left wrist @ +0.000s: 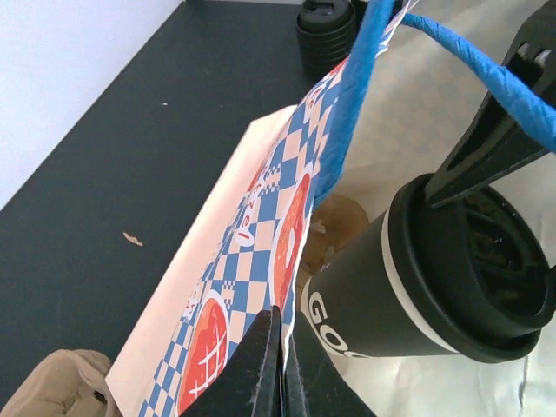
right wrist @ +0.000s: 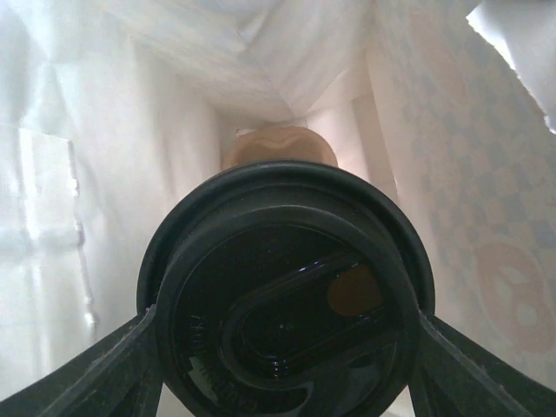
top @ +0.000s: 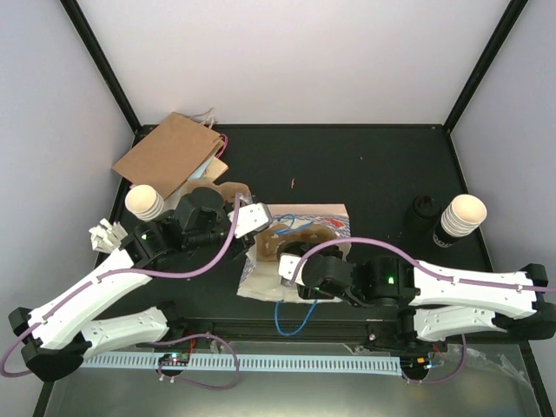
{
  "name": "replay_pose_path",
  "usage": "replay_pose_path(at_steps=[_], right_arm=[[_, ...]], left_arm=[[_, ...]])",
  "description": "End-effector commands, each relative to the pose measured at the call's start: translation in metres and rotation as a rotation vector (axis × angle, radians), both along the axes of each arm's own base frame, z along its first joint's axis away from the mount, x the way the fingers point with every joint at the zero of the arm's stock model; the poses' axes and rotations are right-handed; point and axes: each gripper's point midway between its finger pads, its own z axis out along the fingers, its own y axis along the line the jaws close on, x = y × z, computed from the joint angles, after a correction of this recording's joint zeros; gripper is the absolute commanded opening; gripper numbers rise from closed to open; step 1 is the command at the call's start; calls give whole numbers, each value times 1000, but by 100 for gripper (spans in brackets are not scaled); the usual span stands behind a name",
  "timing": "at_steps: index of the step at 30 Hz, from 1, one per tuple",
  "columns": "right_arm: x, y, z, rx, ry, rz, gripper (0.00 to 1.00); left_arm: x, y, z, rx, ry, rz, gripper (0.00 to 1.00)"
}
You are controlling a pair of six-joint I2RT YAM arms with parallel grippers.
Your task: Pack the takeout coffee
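The takeout coffee (left wrist: 452, 278) is a black cup with white lettering and a black lid (right wrist: 287, 295), lying tilted in the mouth of the blue-and-white checked paper bag (top: 326, 221). My right gripper (right wrist: 287, 347) is shut on it, a finger on each side of the lid, reaching into the white bag interior (right wrist: 104, 174). Further in, at the bag's bottom, lies something tan (right wrist: 280, 143). My left gripper (left wrist: 282, 343) is shut on the bag's checked edge (left wrist: 261, 226), holding the mouth up. From above, the left gripper (top: 254, 217) and right gripper (top: 291, 268) meet at the bag.
A brown paper bag (top: 169, 152) lies at the back left. Stacks of cream paper cups stand at the left (top: 143, 201) and at the right (top: 462, 215). A stack of black lids (top: 423, 210) sits beside the right cups. The bag's blue handle (left wrist: 512, 95) hangs across.
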Motion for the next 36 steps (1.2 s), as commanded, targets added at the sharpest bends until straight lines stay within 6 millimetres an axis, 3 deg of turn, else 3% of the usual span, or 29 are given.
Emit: replay_pose_path(at_steps=[1,7,15,24,26,31,36], right_arm=[[9,10,8,40,-71,-15,59],[-10,17,-7,18,5,55,59],[-38,15,-49,-67,132,129,57],[-63,12,-68,-126,196,181,57],[-59,11,-67,-126,171,153,57],[-25,9,-46,-94,-5,24,58],[-18,11,-46,-109,-52,3,59]], left_arm=[[0,-3,21,-68,-58,-1,2],[15,0,32,-81,-90,79,2],[18,-1,39,-96,-98,95,1],[17,0,36,-87,-82,99,2],[11,-2,37,-97,-76,61,2],[-13,-10,34,-129,-33,-61,1],[-21,-10,29,-130,-16,-91,2]])
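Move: The right hand already holds the lidded coffee cup inside the tilted bag; the carrier on the bag's floor lies about 9 cm ahead of it, 2 cm left and 14 cm below. The bag's rim, pinched by the left fingers, is roughly 12 cm left, 5 cm ahead and 6 cm above. The spare carrier lies some 22 cm left, 19 cm ahead and 20 cm down. From the left hand, the bag's carrier is about 4 cm ahead, 10 cm right and 20 cm below. Keeping its grip on the cup's lid end, the right hand hovers briefly, then draws back about 5 cm while sinking some 6 cm deeper into the bag and tipping its fingers roughly 10 degrees steeper, before easing 2 cm forward again towards the carrier and undoing part of that tip. The left hand keeps the rim pinched, going a little up and forward, then about 2 cm back with the bag. ##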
